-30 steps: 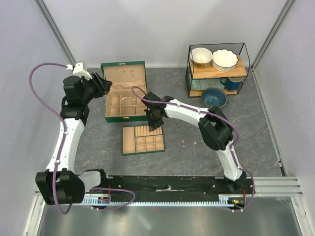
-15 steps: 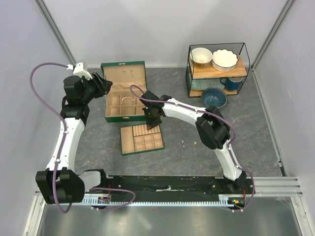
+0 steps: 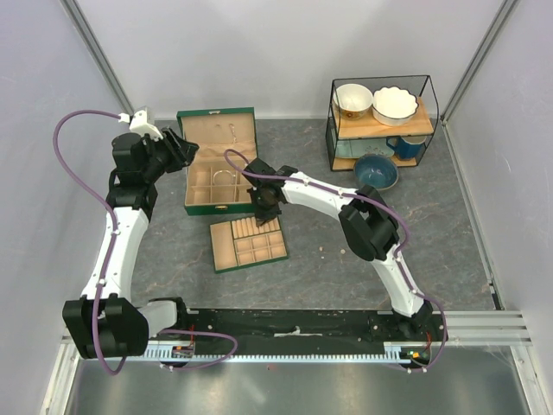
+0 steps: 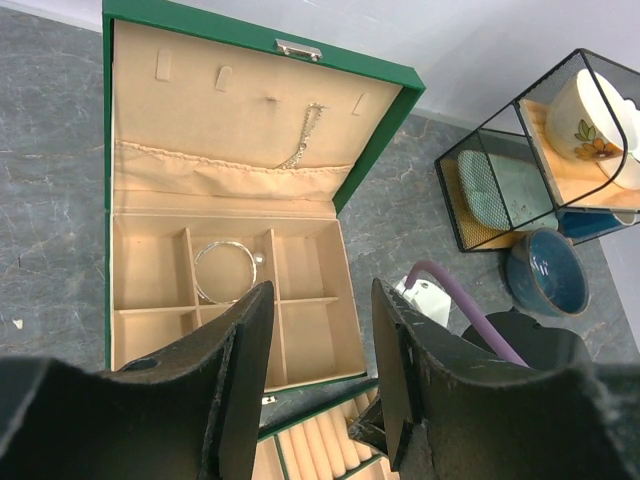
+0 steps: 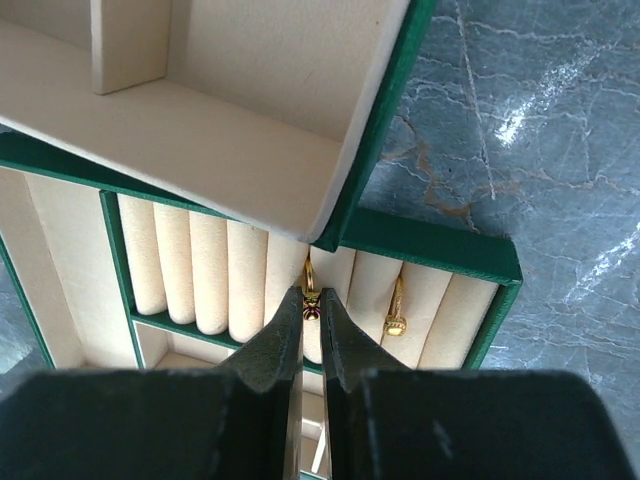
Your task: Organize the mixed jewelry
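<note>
My right gripper is shut on a gold ring with a dark red stone, at a slot between the cream ring rolls of the small green tray. A second gold ring stands in a slot just to the right. From the top, the right gripper is over the tray's far edge. My left gripper is open and empty, above the open green box. A thin silvery bangle lies in a box compartment. A chain hangs in the lid.
A black wire shelf at the back right holds two bowls and a blue mug, with a blue bowl beside it. A tiny pale bit lies on the grey table right of the tray. The box stands just behind the tray.
My right gripper has moved a little to the left and away from me, and the small tray has shifted slightly with it. The left arm has hardly moved.
</note>
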You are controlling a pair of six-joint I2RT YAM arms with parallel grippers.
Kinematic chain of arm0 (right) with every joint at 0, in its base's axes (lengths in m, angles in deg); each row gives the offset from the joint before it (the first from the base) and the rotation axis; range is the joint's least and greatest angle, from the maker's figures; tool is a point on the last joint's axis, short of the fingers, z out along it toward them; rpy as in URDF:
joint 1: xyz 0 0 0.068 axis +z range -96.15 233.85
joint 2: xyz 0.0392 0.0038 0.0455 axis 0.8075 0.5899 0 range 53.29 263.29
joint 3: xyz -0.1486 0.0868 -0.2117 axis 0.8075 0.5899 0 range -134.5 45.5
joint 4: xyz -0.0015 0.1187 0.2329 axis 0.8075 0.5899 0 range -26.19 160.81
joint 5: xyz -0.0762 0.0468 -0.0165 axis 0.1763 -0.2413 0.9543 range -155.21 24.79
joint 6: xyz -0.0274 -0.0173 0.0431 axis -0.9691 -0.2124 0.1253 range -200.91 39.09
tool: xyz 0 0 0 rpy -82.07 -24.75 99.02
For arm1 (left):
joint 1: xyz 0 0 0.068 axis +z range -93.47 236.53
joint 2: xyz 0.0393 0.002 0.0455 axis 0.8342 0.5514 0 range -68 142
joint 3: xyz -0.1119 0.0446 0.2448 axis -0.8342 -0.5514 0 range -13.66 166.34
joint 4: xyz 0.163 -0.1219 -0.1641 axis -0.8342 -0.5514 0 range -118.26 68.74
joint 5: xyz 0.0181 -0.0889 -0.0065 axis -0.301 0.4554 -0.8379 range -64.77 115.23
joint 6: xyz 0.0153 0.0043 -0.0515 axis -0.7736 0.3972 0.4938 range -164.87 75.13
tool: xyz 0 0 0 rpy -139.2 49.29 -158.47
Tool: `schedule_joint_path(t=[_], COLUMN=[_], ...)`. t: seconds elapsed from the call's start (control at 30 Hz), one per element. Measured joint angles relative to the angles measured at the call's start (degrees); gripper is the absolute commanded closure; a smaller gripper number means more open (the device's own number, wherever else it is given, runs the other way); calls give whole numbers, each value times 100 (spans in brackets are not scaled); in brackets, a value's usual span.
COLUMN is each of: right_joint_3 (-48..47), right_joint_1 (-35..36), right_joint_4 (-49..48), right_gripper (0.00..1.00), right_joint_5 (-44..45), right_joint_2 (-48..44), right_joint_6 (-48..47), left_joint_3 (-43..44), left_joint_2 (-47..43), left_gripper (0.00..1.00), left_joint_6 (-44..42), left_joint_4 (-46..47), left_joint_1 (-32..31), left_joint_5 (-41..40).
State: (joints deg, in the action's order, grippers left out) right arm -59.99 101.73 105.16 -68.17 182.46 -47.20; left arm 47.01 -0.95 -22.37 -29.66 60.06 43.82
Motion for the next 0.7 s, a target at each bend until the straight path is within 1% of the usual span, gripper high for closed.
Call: schedule_joint_path(t=[0.17,0.27,0.3,0.37,0.4,0.57,0.7], right_joint_3=[-190,-269,-282,-289,-289,-289,-289], right_joint_1=[0,0,0,2,2,15,35], right_joint_4=[42,-4,-26,-44,-50,-70,-101], right_gripper=[100,91,87,84,80,67,63], right_joint_5=[9,26,28,26,26,24,24], right_joint_2=[120,177,188,195,195,195,192], right_joint_6=[-98,-160,-181,-221,-232,-293,-367], left_joint_3=[0,-2,-2,-4,-7,-11,-11], left_joint_2=[15,31,37,44,44,46,46], left_gripper=[49,49,49,49,49,49,49], left_joint_6=[2,11,22,37,39,42,42], left_joint_4=[2,11,15,24,28,37,39], left_joint_1=[0,0,0,0,0,0,0], left_joint_5=[26,87,103,107,107,111,120])
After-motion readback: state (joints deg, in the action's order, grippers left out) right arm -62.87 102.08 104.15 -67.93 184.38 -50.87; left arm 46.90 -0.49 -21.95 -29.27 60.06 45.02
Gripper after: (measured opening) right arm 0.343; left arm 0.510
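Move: The right fingertips still pinch a gold ring, standing in a slot between the ring tray's padded rolls right at them. A second gold ring stands about 3 cm to the right and 1 cm farther out. The ring tray's middle lies some 6 cm back and 3 cm left, and the jewelry box's near right corner about 3 cm ahead and 1 cm left. From the left hand, the held ring is roughly 20 cm right, 7 cm back and 25 cm below. Keep the right gripper's pinch on the gold ring and draw it, with the ring tray, level forward and left by about 1.5 cm in all, closer in under the jewelry box's front edge, turning slightly counter-clockwise. Then stay there and open the fingers partway to let go of the ring, leaving them around it. ##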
